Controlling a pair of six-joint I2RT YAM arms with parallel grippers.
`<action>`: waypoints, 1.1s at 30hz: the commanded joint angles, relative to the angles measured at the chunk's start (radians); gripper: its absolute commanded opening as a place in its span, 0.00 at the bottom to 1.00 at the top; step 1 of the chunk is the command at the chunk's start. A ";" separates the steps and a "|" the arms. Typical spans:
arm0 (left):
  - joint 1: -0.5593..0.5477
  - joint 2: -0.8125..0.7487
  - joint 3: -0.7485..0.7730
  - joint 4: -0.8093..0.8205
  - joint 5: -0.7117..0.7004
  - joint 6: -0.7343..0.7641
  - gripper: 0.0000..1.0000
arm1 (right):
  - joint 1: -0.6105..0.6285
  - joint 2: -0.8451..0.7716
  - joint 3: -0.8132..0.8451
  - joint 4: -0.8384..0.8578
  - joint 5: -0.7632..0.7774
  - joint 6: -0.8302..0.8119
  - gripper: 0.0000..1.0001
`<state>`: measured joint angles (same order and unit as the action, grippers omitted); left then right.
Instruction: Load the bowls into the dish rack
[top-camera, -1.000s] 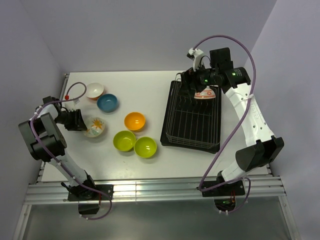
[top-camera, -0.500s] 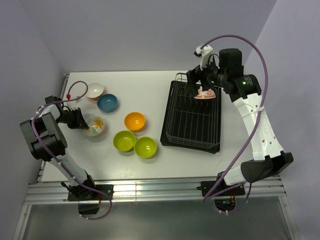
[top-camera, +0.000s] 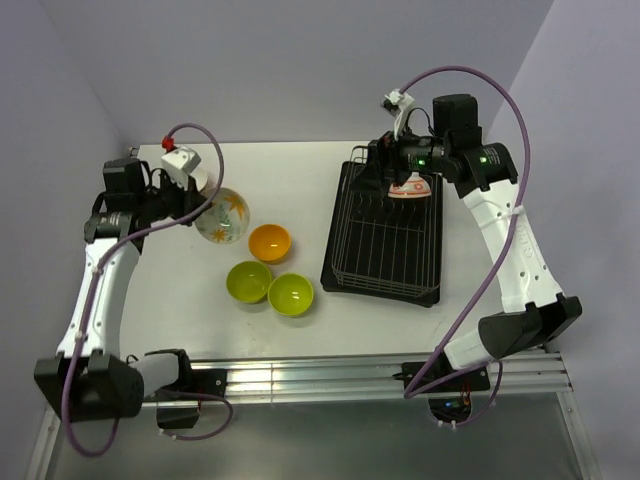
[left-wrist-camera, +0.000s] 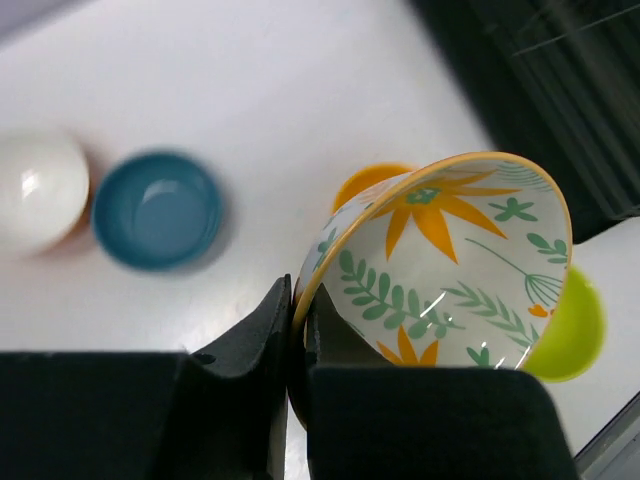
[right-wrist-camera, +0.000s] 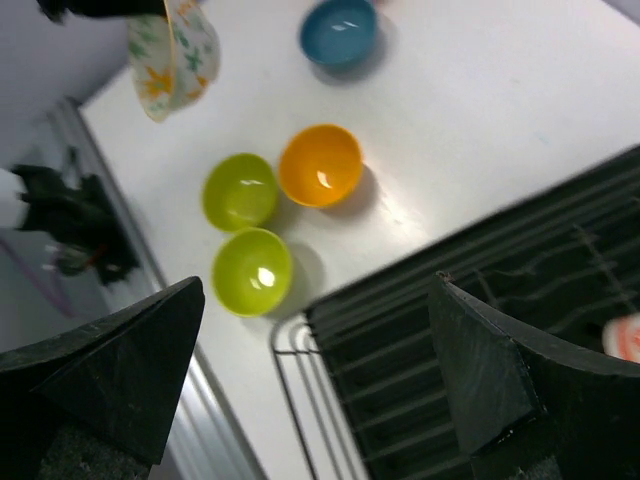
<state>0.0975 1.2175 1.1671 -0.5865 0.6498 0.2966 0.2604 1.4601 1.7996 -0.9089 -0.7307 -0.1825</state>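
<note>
My left gripper (left-wrist-camera: 297, 312) is shut on the rim of a cream-white bowl with orange flowers and green leaves (left-wrist-camera: 450, 270). The bowl hangs tilted above the table's left part (top-camera: 222, 217). An orange bowl (top-camera: 270, 242) and two lime green bowls (top-camera: 249, 281) (top-camera: 291, 294) rest on the table. A blue bowl (left-wrist-camera: 157, 210) and a white-lined bowl (left-wrist-camera: 35, 190) lie below the left wrist. The black wire dish rack (top-camera: 385, 250) holds a salmon-patterned bowl (top-camera: 410, 188) on edge at its far end. Above that end my right gripper (top-camera: 385, 178) stands open and empty (right-wrist-camera: 315, 370).
The aluminium rail (top-camera: 320, 375) runs along the near table edge. Purple walls close in on the left and back. The right arm's purple cable (top-camera: 505, 150) loops high over the rack. Bare white table (top-camera: 290, 180) lies between the bowls and the rack.
The left gripper shut on the flowered bowl's rim, lifted it off the table and carried it right, over the blue bowl. The right gripper stayed open over the rack's far end.
</note>
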 joint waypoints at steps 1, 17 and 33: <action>-0.088 -0.090 0.025 0.161 0.034 -0.086 0.00 | 0.016 -0.049 -0.049 0.114 -0.163 0.162 1.00; -0.501 -0.098 0.062 0.430 0.022 -0.240 0.00 | 0.145 -0.066 -0.215 0.383 -0.265 0.451 1.00; -0.578 -0.065 0.071 0.505 0.048 -0.287 0.00 | 0.252 -0.052 -0.312 0.470 -0.297 0.563 1.00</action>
<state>-0.4751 1.1736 1.1896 -0.1814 0.6689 0.0357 0.5087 1.4223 1.4944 -0.5098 -0.9878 0.3252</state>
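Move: The left hand already holds the floral bowl by its rim, its middle 5 cm right and 3 cm back; the open right gripper is about 37 cm right, 2 cm ahead and 12 cm higher. The orange bowl lies 16 cm right, 1 cm ahead, 22 cm down. From the right hand, the floral bowl is some 32 cm left, 5 cm back and 12 cm down; the dish rack's middle is 12 cm right, 4 cm ahead, far below. Left hand carries floral bowl some 20 cm right and up, towards open right fingers coming left and back. ##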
